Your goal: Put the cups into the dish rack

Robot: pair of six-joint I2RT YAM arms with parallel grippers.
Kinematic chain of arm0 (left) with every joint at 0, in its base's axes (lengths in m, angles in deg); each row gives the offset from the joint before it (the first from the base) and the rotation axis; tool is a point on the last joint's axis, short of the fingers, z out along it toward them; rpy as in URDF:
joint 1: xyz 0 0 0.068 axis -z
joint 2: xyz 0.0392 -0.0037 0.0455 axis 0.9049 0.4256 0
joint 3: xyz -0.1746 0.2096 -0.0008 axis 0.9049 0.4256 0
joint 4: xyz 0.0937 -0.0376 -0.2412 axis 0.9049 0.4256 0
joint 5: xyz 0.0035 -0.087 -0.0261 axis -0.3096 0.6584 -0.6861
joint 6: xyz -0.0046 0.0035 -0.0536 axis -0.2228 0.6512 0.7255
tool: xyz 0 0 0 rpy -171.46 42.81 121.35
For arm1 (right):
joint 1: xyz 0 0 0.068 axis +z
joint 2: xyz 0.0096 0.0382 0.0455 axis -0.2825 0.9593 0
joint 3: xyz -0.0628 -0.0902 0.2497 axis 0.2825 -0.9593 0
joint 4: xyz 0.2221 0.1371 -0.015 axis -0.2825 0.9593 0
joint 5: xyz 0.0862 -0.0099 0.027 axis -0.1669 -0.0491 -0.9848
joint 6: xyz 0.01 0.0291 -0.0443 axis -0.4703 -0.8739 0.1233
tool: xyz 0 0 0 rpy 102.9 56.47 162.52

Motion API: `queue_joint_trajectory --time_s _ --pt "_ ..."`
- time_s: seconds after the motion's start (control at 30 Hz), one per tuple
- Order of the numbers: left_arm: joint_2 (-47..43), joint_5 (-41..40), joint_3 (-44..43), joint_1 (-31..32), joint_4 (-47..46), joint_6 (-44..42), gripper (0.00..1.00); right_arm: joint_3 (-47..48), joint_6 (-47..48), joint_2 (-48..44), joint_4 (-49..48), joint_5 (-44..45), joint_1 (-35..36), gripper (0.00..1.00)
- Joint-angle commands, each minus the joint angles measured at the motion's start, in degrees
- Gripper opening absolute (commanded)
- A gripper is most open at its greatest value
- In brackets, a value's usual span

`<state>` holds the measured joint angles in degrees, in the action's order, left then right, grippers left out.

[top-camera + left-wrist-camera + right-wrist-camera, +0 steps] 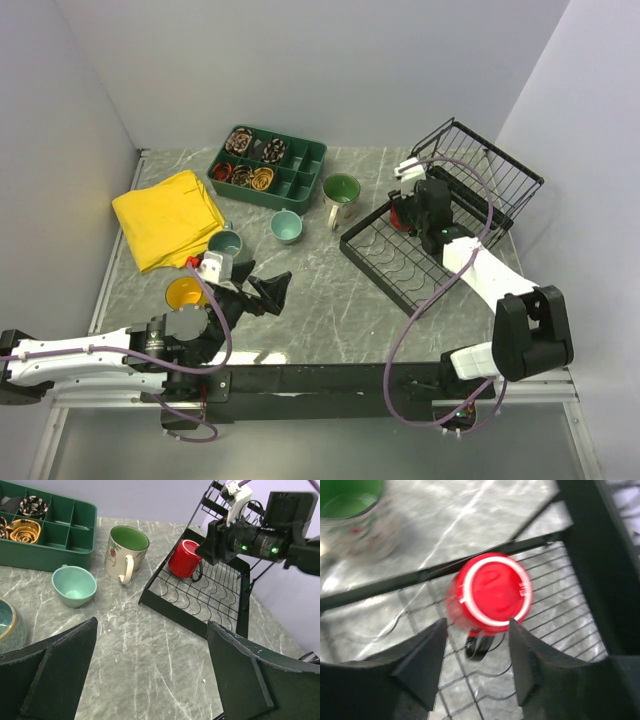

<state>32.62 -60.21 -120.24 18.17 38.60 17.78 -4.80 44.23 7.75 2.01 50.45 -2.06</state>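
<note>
A red cup (492, 592) stands upside down on the slotted base of the black wire dish rack (470, 566), near its left edge. My right gripper (477, 630) hovers over it, open, with the fingers apart on either side and not touching. From the top view the red cup (399, 215) shows just left of the right gripper (410, 212). Outside the dish rack (390, 262) sit a cream cup with a green inside (340, 195), a small pale teal cup (287, 227), a grey-green cup (226, 244) and a yellow cup (186, 293). My left gripper (258, 290) is open over bare table, holding nothing.
A dark green compartment tray (300, 165) with small items stands at the back. A folded yellow cloth (168, 217) lies at the left, beside the grey-green cup. The rack's raised wire basket end (490, 165) rises behind the right arm. Walls close in the table on three sides.
</note>
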Motion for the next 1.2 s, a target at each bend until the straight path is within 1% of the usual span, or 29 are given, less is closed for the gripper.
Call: queue_joint_trajectory --time_s 0.0,0.03,0.07,0.1,0.13,0.17,0.2,0.23,0.33,0.43,0.47,0.8,1.17 --pt "-0.54 -0.2 -0.93 0.25 1.01 1.6 0.96 4.35 6.38 -2.6 11.55 -13.63 -0.2 0.54" --pt "-0.8 -0.11 -0.93 0.25 1.1 1.69 0.96 4.88 8.48 -2.26 14.26 -15.15 -0.11 0.5" --pt "-0.98 -0.02 -0.85 0.25 1.19 1.78 0.96 6.1 9.72 -1.82 15.85 -17.17 -0.11 0.42" --pt "-1.16 0.15 -0.85 0.34 1.28 1.86 0.96 7.16 10.95 -0.86 17.61 -18.58 -0.11 0.37" --pt "-1.59 0.15 -0.85 0.25 1.28 2.04 0.96 8.39 13.05 1.85 21.89 -20.07 -0.2 0.3" --pt "-1.68 0.24 -0.85 0.34 1.28 2.04 0.96 11.36 13.33 3.36 23.67 -20.43 -0.2 0.21" --pt "-1.77 0.33 -0.85 0.25 1.28 2.3 0.96 12.61 13.25 4.94 25.0 -20.26 -0.2 0.19" --pt "-1.95 0.42 -0.93 0.25 1.28 2.39 0.96 13.32 12.99 7.13 25.62 -18.52 -0.2 0.18" --pt "-2.12 0.42 -1.37 0.25 4.43 3.62 0.96 13.5 11.85 8.55 23.09 -15.79 -0.2 0.18" --pt "-2.39 0.42 -1.64 0.25 5.41 4.5 0.96 14.81 11.4 10.74 22.99 -12.1 -0.2 0.17" --pt "-2.56 0.33 -1.46 0.25 5.41 4.5 0.96 15.69 11.4 11.45 22.9 -9.74 -0.2 0.18" --pt "-2.21 -0.11 -1.37 0.25 4.53 3.62 0.96 17.98 12.19 16.73 18.33 1.08 -0.2 0.2" --pt "-2.12 -0.37 -1.73 0.25 4.18 3.1 0.96 20.79 11.14 21.3 15.78 7.16 -0.29 0.22"
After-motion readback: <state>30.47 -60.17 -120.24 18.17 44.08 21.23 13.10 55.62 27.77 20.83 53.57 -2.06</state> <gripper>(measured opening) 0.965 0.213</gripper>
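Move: The red cup sits bottom-up in the left far part of the dish rack, about 4 cm ahead of the right hand, 1 cm left and 10 cm below. The green cup stands some 14 cm to its left and 5 cm farther out. The middle of the rack's lower tray is about 2 cm back, 5 cm right and 13 cm below that hand. From the left hand, the red cup lies roughly 30 cm ahead, 25 cm right and 22 cm below. The red cup, already released, is approached again: the right hand swings about 4 cm left and slightly back, turning counter-clockwise while its fingers close to a narrow gap. It then sinks some 7 cm, tipping down about 20 degrees, and at that low height travels forward and right, turning back clockwise, the fingertips coming against the cup's handle side and nudging it towards the rack's back panel. ##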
